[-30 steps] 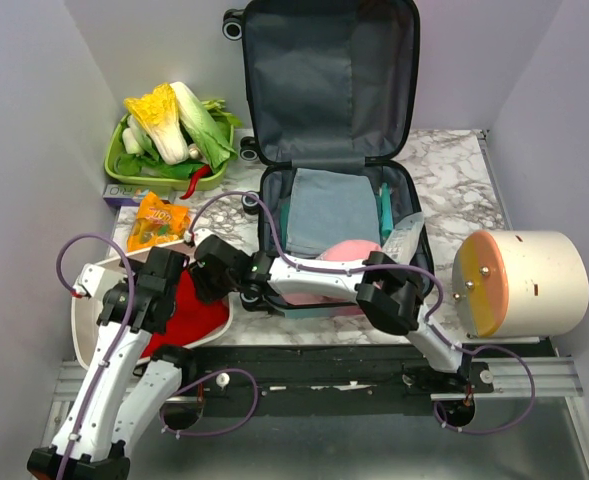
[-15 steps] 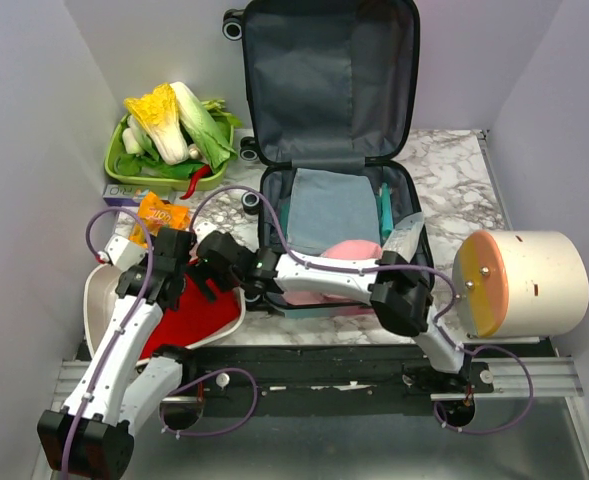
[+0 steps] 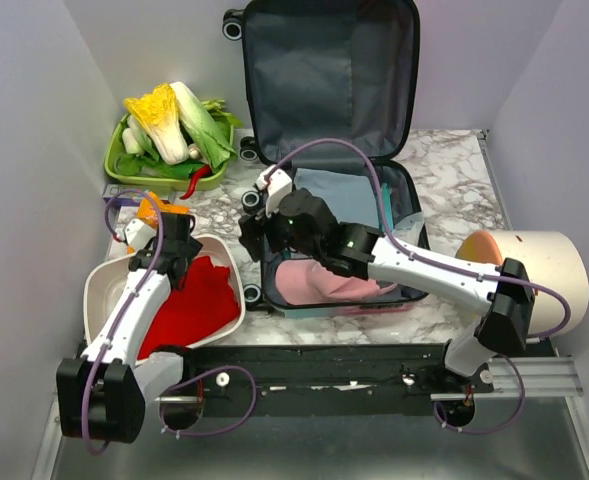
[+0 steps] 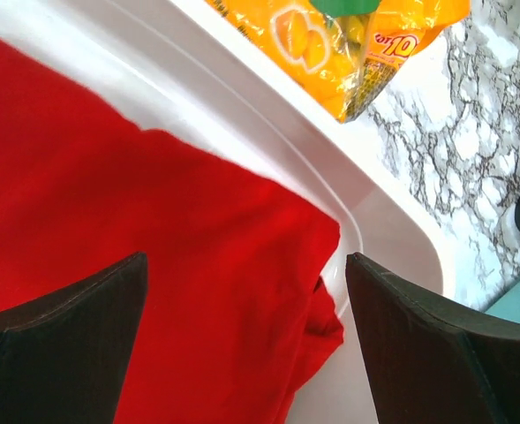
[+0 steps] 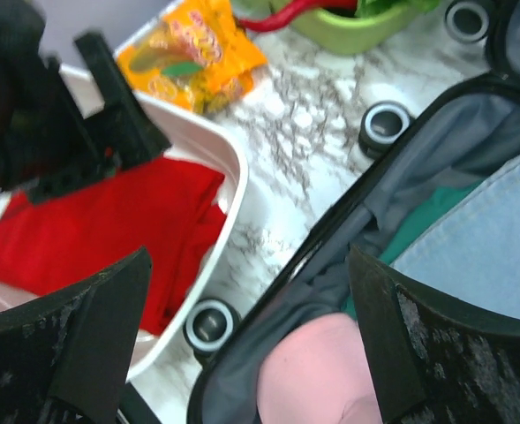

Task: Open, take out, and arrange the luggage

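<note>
The luggage [image 3: 404, 235] lies open on the marble table, its lid [image 3: 329, 80] leaning against the back wall. Inside it are a folded blue-grey cloth [image 3: 346, 195], a pink cloth [image 3: 319, 282] and a teal item [image 3: 384, 205]. My right gripper [image 3: 257, 238] hovers open over the luggage's left rim [image 5: 330, 256], with the pink cloth [image 5: 321, 375] below and nothing between its fingers. My left gripper [image 3: 181, 262] stands open above the red cloth [image 4: 154, 265] lying in the white basin [image 4: 268, 115].
An orange snack bag [image 3: 150, 206] lies just beyond the basin [image 3: 99, 290]. A green tray of vegetables [image 3: 164, 150] sits at the back left. A cream cylinder [image 3: 529, 280] lies on its side at the right. Two luggage wheels [image 5: 208, 325] stick out toward the basin.
My right gripper opened and swung from the basin to the luggage's left rim. My left gripper moved toward the far end of the basin. The red cloth stays in the basin.
</note>
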Robot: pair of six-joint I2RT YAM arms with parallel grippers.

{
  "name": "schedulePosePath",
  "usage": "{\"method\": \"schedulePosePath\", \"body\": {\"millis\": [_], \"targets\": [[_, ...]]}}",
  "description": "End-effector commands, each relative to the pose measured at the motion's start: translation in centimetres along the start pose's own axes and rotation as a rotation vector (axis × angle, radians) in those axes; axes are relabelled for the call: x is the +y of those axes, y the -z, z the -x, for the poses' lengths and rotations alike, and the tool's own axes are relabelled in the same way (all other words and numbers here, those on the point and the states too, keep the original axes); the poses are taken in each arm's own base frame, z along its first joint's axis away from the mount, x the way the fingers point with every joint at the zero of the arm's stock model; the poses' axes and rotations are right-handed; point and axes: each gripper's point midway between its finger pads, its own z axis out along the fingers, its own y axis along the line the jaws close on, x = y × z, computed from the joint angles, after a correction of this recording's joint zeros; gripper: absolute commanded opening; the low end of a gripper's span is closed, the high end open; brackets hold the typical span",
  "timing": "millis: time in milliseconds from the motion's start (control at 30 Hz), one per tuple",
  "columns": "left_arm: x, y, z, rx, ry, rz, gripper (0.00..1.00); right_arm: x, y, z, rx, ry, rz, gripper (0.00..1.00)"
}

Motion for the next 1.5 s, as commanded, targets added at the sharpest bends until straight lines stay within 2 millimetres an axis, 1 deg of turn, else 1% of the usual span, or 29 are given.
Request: {"method": "schedulePosePath", "body": {"millis": [0, 100, 133, 200, 233, 267, 300, 333, 367, 400, 433, 467, 500, 533, 600, 633, 667, 800, 833, 900, 933, 967, 1033, 1100, 1133, 1233, 1367, 1433, 1467], "targets": [[-3.7, -0.7, 1.9, -0.024, 0.025, -0.097, 0.99, -1.1, 0.6, -3.8, 0.062, 0.082, -0.026, 1.00], [-4.5, -1.3, 2.7, -0.041, 0.067, -0.096, 0.99, -2.6, 1.6, -3.8, 0.054, 0.069, -0.051, 1.00], [-4.6, -1.5, 2.8, -0.041, 0.077, -0.090, 0.99, -3.1, 2.0, -4.5, 0.065, 0.055, -0.056, 1.00], [-5.5, -1.7, 3.1, -0.047, 0.112, -0.116, 0.99, -4.1, 2.4, -5.0, 0.076, 0.043, -0.061, 1.00], [-5.6, -1.8, 3.2, -0.051, 0.127, -0.115, 0.99, -4.5, 2.5, -5.6, 0.086, 0.043, -0.067, 1.00], [-5.6, -1.9, 3.3, -0.055, 0.153, -0.108, 0.99, -5.1, 2.7, -5.6, 0.086, 0.040, -0.083, 1.00], [-5.3, -2.1, 3.4, -0.059, 0.162, -0.084, 0.99, -5.5, 2.9, -5.7, 0.086, 0.040, -0.094, 1.00], [-4.3, -2.9, 3.4, -0.068, 0.157, -0.016, 0.98, -5.9, 3.0, -5.9, 0.089, 0.043, -0.104, 1.00], [-3.6, -2.7, 3.4, -0.047, 0.145, 0.052, 0.98, -6.9, 3.1, -6.2, 0.092, 0.043, -0.138, 1.00], [-3.3, -2.9, 3.4, -0.036, 0.145, 0.095, 0.96, -7.3, 3.2, -6.2, 0.090, 0.044, -0.154, 1.00], [-2.7, -3.7, 2.9, -0.021, 0.115, 0.160, 0.91, -7.8, 3.3, -6.2, 0.089, 0.049, -0.172, 1.00], [-3.1, -3.6, 3.0, -0.007, 0.106, 0.171, 0.88, -8.2, 3.4, -6.2, 0.088, 0.050, -0.182, 1.00], [-3.3, -3.9, 2.7, 0.007, 0.095, 0.171, 0.86, -8.8, 3.3, -6.1, 0.088, 0.046, -0.195, 1.00], [-3.3, -4.4, 2.3, 0.017, 0.088, 0.172, 0.83, -9.1, 3.3, -6.0, 0.086, 0.043, -0.200, 1.00], [-4.2, -4.9, 1.8, 0.036, 0.098, 0.129, 0.80, -9.7, 3.5, -5.9, 0.082, 0.037, -0.216, 1.00], [-4.5, -5.1, 1.6, 0.045, 0.087, 0.117, 0.75, -9.9, 3.6, -5.7, 0.076, 0.037, -0.226, 1.00], [-4.8, -5.3, 1.3, 0.062, 0.080, 0.110, 0.73, -10.2, 3.8, -5.8, 0.076, 0.038, -0.238, 1.00], [-4.6, -5.9, 0.3, 0.101, 0.029, 0.124, 0.69, -10.8, 3.9, -6.0, 0.079, 0.042, -0.264, 1.00], [-4.7, -6.1, 0.0, 0.114, 0.021, 0.117, 0.61, -10.9, 3.8, -6.1, 0.081, 0.043, -0.269, 1.00], [-5.3, -6.9, -0.8, 0.140, -0.005, 0.092, 0.50, -11.2, 3.9, -6.1, 0.079, 0.041, -0.282, 1.00], [-5.7, -7.1, -1.3, 0.167, -0.015, 0.074, 0.41, -11.4, 3.9, -6.2, 0.081, 0.042, -0.289, 1.00], [-6.1, -7.6, -1.5, 0.172, -0.025, 0.067, 0.35, -11.6, 4.1, -6.1, 0.077, 0.041, -0.299, 1.00], [-6.7, -8.0, -1.6, 0.183, -0.050, 0.054, 0.19, -12.1, 4.3, -6.0, 0.072, 0.038, -0.316, 1.00], [-8.1, -8.5, -1.2, 0.177, -0.087, 0.006, 0.08, -12.8, 4.5, -6.0, 0.071, 0.034, -0.337, 1.00], [-8.6, -8.6, -1.1, 0.174, -0.095, -0.014, 0.00, -13.0, 4.7, -6.0, 0.069, 0.033, -0.346, 1.00], [-10.3, -9.1, -0.5, 0.167, -0.138, -0.059, 0.00, -13.6, 4.8, -6.0, 0.068, 0.025, -0.367, 1.00], [-13.7, -9.6, -1.0, 0.195, -0.138, -0.171, 0.00, -14.0, 4.7, -5.8, 0.064, 0.018, -0.378, 1.00], [-14.6, -9.6, -1.5, 0.207, -0.129, -0.168, 0.00, -14.3, 4.6, -5.7, 0.065, 0.020, -0.390, 1.00], [-15.5, -9.5, -1.6, 0.209, -0.111, -0.176, 0.00, -14.5, 4.5, -5.8, 0.066, 0.019, -0.396, 1.00]]}}
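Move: From the left hand, the stretch of the white tub's far rim near its right corner is some 8 cm ahead, 3 cm right and 3 cm lower; the orange bag is about 12 cm ahead and 4 cm left, the red clothing 8 cm back and 3 cm right, both roughly 8 cm below. From the right hand, the folded blue cloth lies about 14 cm ahead, 15 cm right and 21 cm down, the pink cap 3 cm back, 14 cm right and 20 cm down. The left hand reaches forward about 11 cm, ending some 3 cm lower, and shuts its wide-open fingers on the tub's far rim just beside the orange bag, pinching the thin wall. Meanwhile the empty right hand, fingers kept wide open, drops about 6 cm early on while swinging right, away from the tub, then glides on level over the open suitcase, some 13 cm right and 5 cm forward in all, turning clockwise towards the blue cloth. ##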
